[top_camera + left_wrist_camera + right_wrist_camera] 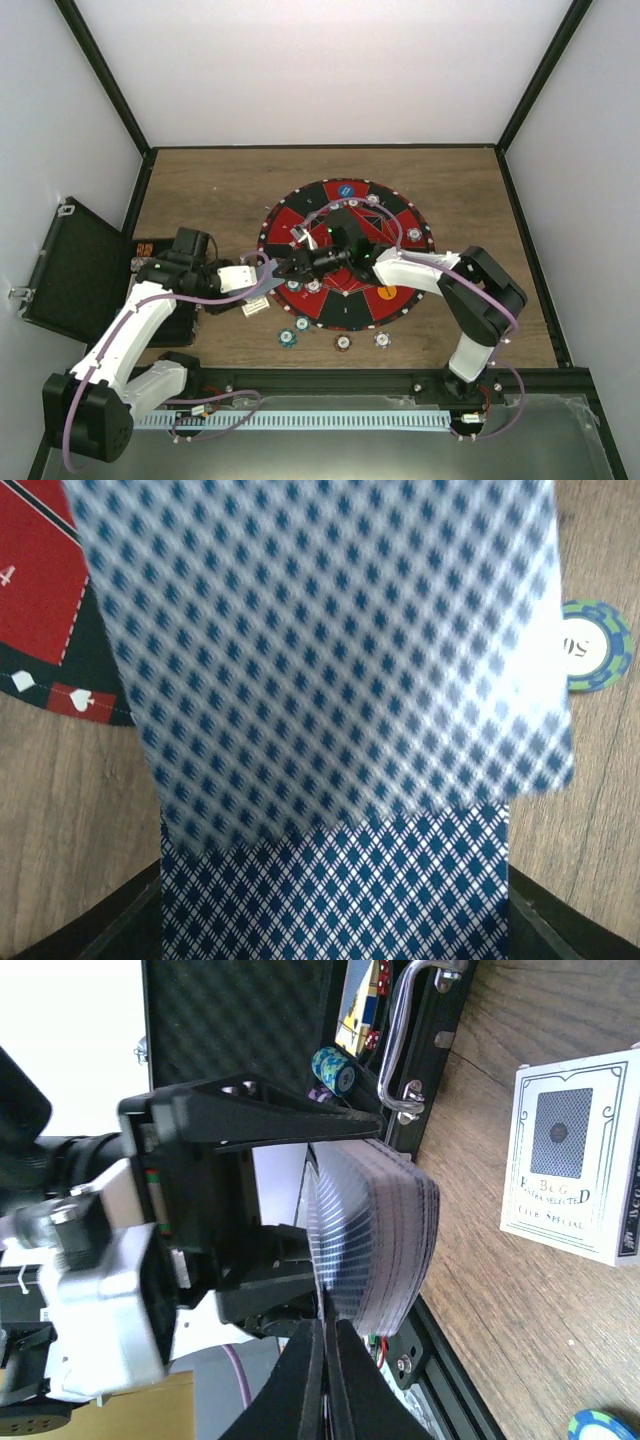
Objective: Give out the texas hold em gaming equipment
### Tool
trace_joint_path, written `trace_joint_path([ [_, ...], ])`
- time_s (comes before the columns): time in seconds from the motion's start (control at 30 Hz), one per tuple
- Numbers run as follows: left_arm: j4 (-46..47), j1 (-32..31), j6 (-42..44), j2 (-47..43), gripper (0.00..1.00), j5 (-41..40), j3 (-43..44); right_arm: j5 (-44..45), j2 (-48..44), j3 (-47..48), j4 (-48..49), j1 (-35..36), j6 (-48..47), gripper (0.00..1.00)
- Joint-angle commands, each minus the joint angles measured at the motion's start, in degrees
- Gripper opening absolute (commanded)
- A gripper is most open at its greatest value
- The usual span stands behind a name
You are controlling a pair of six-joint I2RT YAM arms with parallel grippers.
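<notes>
My left gripper is shut on a deck of playing cards, pinned between its two black fingers. My right gripper meets it over the left rim of the round red and black mat. Its jaws are pressed together on the edge of the top card, which lifts off the deck and looks blurred. Chips lie on the wood in front of the mat. On the mat sit a blue button and an orange button. One green-edged chip lies beside the cards.
The open black case stands at the left wall, a chip inside it. A white card box lies on the wood below the grippers. More chips sit round the mat's sectors. White walls close in the table.
</notes>
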Motion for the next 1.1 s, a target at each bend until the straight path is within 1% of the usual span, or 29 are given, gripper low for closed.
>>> trace_joint_path([
  [0.0,1.9,0.2,-0.2,-0.2,0.28,-1.4,-1.0,-2.0,-3.6,-2.6,4.2,-2.5,2.3,0.01],
  [0.1,1.9,0.2,-0.4,0.2,0.28,-2.3,-1.3,-2.8,-4.6,-4.0,5.4,-4.4,3.0,0.01],
  [0.2,1.9,0.3,-0.5,0.6,0.28,-2.8,-1.4,-3.5,-5.5,-4.1,4.2,-6.8,1.9,0.01],
  [0.3,1.9,0.3,-0.7,0.8,0.28,-3.0,-1.5,-4.2,-5.5,-3.5,2.8,-9.9,0.6,0.01],
  [0.4,1.7,0.4,-0.9,0.8,0.27,-2.9,-1.4,-5.0,-3.3,-0.9,0.0,-12.6,-1.7,0.01],
  [0.5,0.8,0.4,-1.3,0.7,0.27,-2.3,-0.5,-5.3,1.5,4.0,-3.4,-14.0,-4.6,0.01],
  [0.6,-0.3,0.4,-1.5,0.1,0.27,-1.8,0.2,-4.9,8.6,11.1,-7.4,-14.0,-7.6,0.01],
  [0.87,-1.8,0.4,-2.7,-1.1,0.26,-2.1,0.7,-3.5,26.7,26.1,-10.3,-13.4,-8.1,0.01],
  [1.07,-1.6,0.4,-3.1,-1.5,0.26,-1.0,0.9,-0.3,35.2,35.0,-17.0,-11.2,-11.0,0.01],
])
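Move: Out on the mat's left rim, the red 4 sector lies about 16 cm ahead of the right hand, 3 cm to its left and 15 cm below; that hand already pinches a card. The all-in triangle is some 10 cm ahead, 1 cm left and 15 cm down. The held deck sits about 5 cm left, 2 cm back and 2 cm lower. From the left hand, the 4 sector is roughly 18 cm ahead, 9 cm right and 10 cm below. Carrying the pinched card clear of the deck, the right hand sweeps forward about 17 cm towards the 4 sector, bowing some 6 cm out to the right and back again, then sinks about 11 cm late in the reach. It turns slightly clockwise, fingers kept shut and pointing left. The left hand keeps its grip on the deck, easing down and left only a centimetre or so. ##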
